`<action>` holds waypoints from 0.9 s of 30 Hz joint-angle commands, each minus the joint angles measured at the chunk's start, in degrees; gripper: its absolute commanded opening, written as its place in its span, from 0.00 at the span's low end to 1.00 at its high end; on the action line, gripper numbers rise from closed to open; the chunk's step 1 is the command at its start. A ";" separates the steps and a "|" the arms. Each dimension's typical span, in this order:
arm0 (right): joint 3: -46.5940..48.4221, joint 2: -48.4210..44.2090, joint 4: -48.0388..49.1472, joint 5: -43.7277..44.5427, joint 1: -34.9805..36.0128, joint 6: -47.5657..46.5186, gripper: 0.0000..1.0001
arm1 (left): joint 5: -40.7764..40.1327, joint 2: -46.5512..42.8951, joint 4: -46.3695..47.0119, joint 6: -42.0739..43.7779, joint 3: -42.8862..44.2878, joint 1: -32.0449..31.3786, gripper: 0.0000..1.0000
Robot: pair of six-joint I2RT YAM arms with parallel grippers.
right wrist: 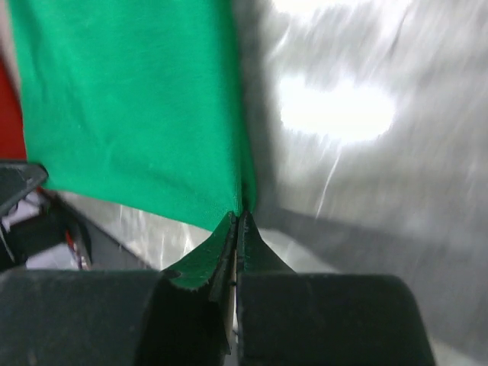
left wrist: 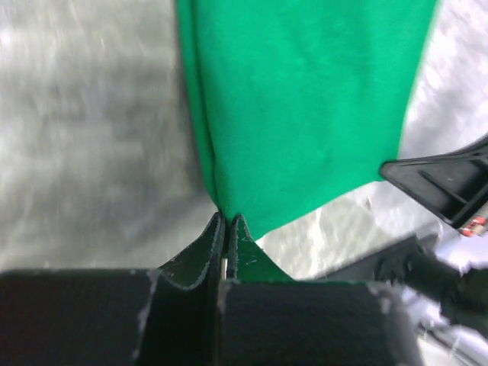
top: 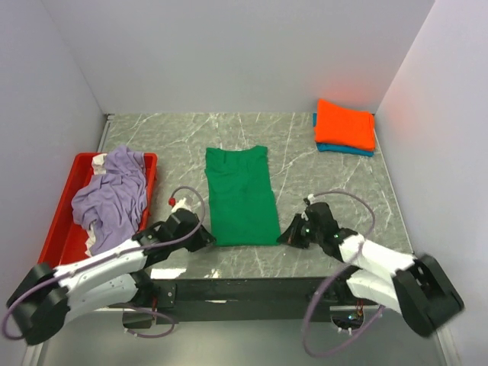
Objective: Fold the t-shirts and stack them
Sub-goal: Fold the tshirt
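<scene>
A bright green t-shirt (top: 240, 194) lies folded into a long strip in the middle of the marble table. My left gripper (top: 207, 238) is shut on its near left corner; in the left wrist view the green t-shirt (left wrist: 305, 99) runs away from the pinched left gripper (left wrist: 227, 219). At the near right corner my right gripper (top: 285, 236) is shut on the cloth too, and the right wrist view shows the green t-shirt (right wrist: 130, 99) meeting the closed right gripper (right wrist: 238, 217). An orange t-shirt (top: 345, 124) sits folded on a blue t-shirt (top: 347, 149) at the back right. The lavender t-shirt (top: 113, 197) is crumpled.
A red plastic tray (top: 58, 226) at the left holds the lavender shirt. White walls close in the table (top: 335, 183) on three sides. A black edge runs along the front between the arm bases.
</scene>
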 commanded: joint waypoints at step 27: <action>26.90 -3.87 -24.48 13.84 3.91 -7.43 0.00 | -6.15 -6.25 -16.09 5.52 16.53 2.88 0.00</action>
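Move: Each hand holds a corner of the green t-shirt's near hem. The t-shirt's far-left corner lies some 38 cm ahead of the left hand, 4 cm to its left and 3 cm lower; the red bin's middle is about 10 cm ahead and 36 cm left of that hand, roughly level. From the right hand, the far-right corner is about 38 cm ahead, 3 cm left and 1 cm lower, while the orange stack stands roughly 45 cm ahead and 25 cm right, about as high. Back and up first, then forward and higher: both hands draw the t-shirt's near hem about 3 to 4 cm towards the robot as they rise, then swing forward some 5 cm towards its far edge. The left ends about 7 cm higher, the right 10 cm, its fingers tipping up about 10 degrees; both keep their pinch on the corners. ##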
